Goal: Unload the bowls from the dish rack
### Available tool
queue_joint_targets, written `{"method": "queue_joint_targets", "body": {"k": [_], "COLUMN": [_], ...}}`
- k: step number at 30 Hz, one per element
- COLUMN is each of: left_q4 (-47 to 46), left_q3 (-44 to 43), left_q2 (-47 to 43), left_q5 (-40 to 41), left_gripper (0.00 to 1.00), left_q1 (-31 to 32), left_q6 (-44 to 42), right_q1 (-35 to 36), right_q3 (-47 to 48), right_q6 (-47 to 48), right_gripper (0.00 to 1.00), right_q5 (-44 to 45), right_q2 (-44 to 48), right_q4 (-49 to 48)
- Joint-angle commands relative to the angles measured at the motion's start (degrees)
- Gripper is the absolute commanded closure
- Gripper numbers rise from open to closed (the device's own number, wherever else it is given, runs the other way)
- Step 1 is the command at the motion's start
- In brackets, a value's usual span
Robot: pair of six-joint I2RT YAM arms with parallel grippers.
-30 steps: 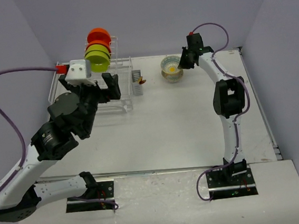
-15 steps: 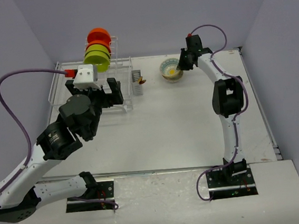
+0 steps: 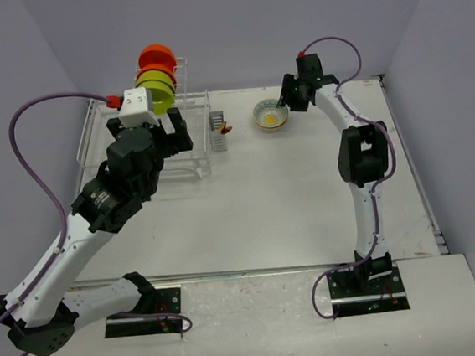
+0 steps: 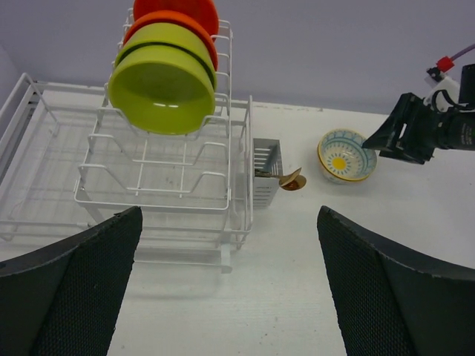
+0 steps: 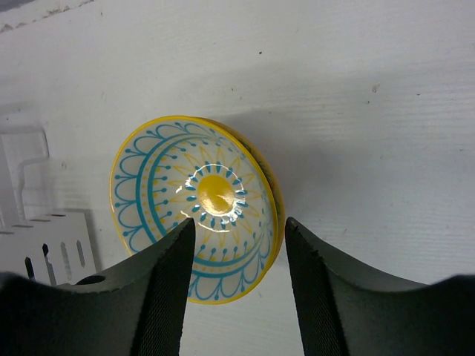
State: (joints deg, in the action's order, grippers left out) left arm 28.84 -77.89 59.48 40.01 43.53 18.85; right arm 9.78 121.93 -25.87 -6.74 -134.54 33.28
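Note:
The white bowl with a yellow flower pattern (image 3: 270,116) (image 5: 215,193) (image 4: 346,156) sits upright on the table right of the dish rack (image 3: 198,161) (image 4: 148,200). My right gripper (image 3: 285,102) (image 5: 239,252) is open, with its fingers on either side of the bowl's near rim and a gap showing. A lime-green bowl (image 3: 160,91) (image 4: 162,87) stands on edge in the rack's upright tier, with orange-red bowls (image 3: 157,58) (image 4: 178,9) behind it. My left gripper (image 3: 150,129) (image 4: 230,297) is wide open and empty, in front of the rack and facing the green bowl.
A small grey cutlery holder (image 3: 217,131) (image 4: 266,178) hangs on the rack's right side with a brown utensil (image 4: 292,180) poking out. The rack's low tray (image 4: 44,170) spreads to the left. Purple walls close in behind and at both sides.
My right gripper has opened and let go of the patterned bowl, which now rests on the table. The left arm has moved forward toward the rack.

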Motion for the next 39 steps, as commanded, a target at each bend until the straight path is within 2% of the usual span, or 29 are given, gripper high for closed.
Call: {"method": "queue_joint_targets", "body": {"k": [1, 4, 5, 6, 7, 8, 9, 10, 11, 13, 14, 17, 18, 21, 25, 29, 30, 33, 39], "left_q4": [-0.4, -0.8, -1.1, -1.1, -0.2, 0.1, 0.2, 0.4, -0.1, -4.7, -6.4, -10.8, -11.5, -14.8, -16.1, -20.4, -21.0, -22.1, -27.0], "left_q3": [-1.5, -3.6, -4.5, -5.2, -6.8, -7.5, -8.0, -8.4, -8.3, -6.9, -5.4, -3.7, -3.3, -1.7, -1.7, -1.0, -0.8, -0.1, 2.4], "left_q2": [2.6, 4.9, 5.5, 7.3, 8.2, 9.1, 10.5, 11.0, 11.3, 10.9, 10.8, 12.0, 12.4, 13.7, 16.2, 19.1, 19.6, 21.2, 22.6], "left_q5": [-2.2, -4.5, -6.2, -11.5, -14.1, -16.9, -20.9, -22.0, -22.4, -23.7, -24.3, -28.8, -31.4, -31.9, -28.8, -29.0, -29.1, -28.1, -26.9], "left_gripper": [0.00, 0.00, 0.00, 0.00, 0.00, 0.00, 0.00, 0.00, 0.00, 0.00, 0.00, 0.00, 0.00, 0.01, 0.09, 0.26, 0.26, 0.46, 0.53], "left_q1": [-2.5, -6.0, -9.3, -11.8, -16.7, -19.0, -21.1, -23.8, -24.4, -25.7, -26.0, -29.8, -30.9, -32.7, -33.2, -33.6, -33.6, -33.6, -33.9], "left_q6": [3.6, 6.7, 8.9, 10.2, 14.4, 16.7, 18.8, 21.4, 26.3, 29.1, 31.5, 38.1, 39.8, 45.7, 49.6, 52.5, 52.5, 54.3, 54.9], "right_q1": [-0.1, -0.3, -0.4, -0.4, -0.4, -0.4, -0.4, -0.4, -0.4, -0.6, -0.7, -2.0, -2.2, -2.2, -2.2, -2.2, -2.2, -2.2, -2.2], "right_q3": [1.8, -0.9, -3.3, -4.8, -8.1, -10.0, -11.9, -14.1, -18.8, -24.1, -29.6, -38.0, -39.6, -47.8, -54.9, -59.4, -60.0, -60.2, -58.7], "right_q6": [1.6, 1.2, 0.7, 0.5, -0.1, -0.4, -1.2, -1.7, -2.1, -3.3, -3.6, -6.8, -7.4, -10.0, -12.0, -13.0, -13.0, -12.5, -10.2], "right_gripper": [0.46, 0.45, 0.43, 0.37, 0.32, 0.26, 0.20, 0.02, 0.01, 0.01, 0.01, 0.01, 0.01, 0.01, 0.01, 0.01, 0.01, 0.01, 0.01], "right_q5": [2.6, 4.4, 4.8, 5.3, 6.0, 6.1, 6.2, 6.1, 5.6, 2.4, -3.7, -16.2, -17.6, -20.8, -23.4, -23.8, -23.9, -22.3, -19.7], "right_q2": [5.9, 9.9, 13.0, 14.9, 17.1, 19.3, 24.3, 26.8, 29.6, 37.4, 39.8, 46.9, 48.5, 55.9, 64.9, 73.9, 75.1, 78.4, 81.5], "right_q4": [0.2, 0.3, 0.2, -0.1, -0.1, -0.1, -0.1, -0.2, -0.4, -3.1, -4.5, -8.7, -9.8, -14.9, -18.0, -19.0, -19.0, -17.3, -14.1]}}
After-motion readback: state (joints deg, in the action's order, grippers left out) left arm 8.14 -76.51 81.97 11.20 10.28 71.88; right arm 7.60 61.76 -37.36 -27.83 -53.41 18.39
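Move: The front green bowl, on edge in the rack, is about 19 cm ahead of the left hand, 6 cm left and 10 cm below. The second green bowl nests some 3 cm beyond it, the front orange one roughly 7 cm beyond. The cutlery holder is about 24 cm ahead of the left hand and 11 cm right, down on the table. From the right hand, the front green bowl is some 38 cm left, 10 cm back and 18 cm up; the patterned bowls are 5 cm left, 4 cm below. The right fingers come free of the patterned bowls' rim, opening from half to full, as that hand withdraws about 30 cm back and 25 cm up, its wrist tilting upward. The left hand advances some 18 cm to the front green bowl, also sinking and easing left; it rolls about 55 degrees, left side down, and half closes around the rim, contact not yet visible. ##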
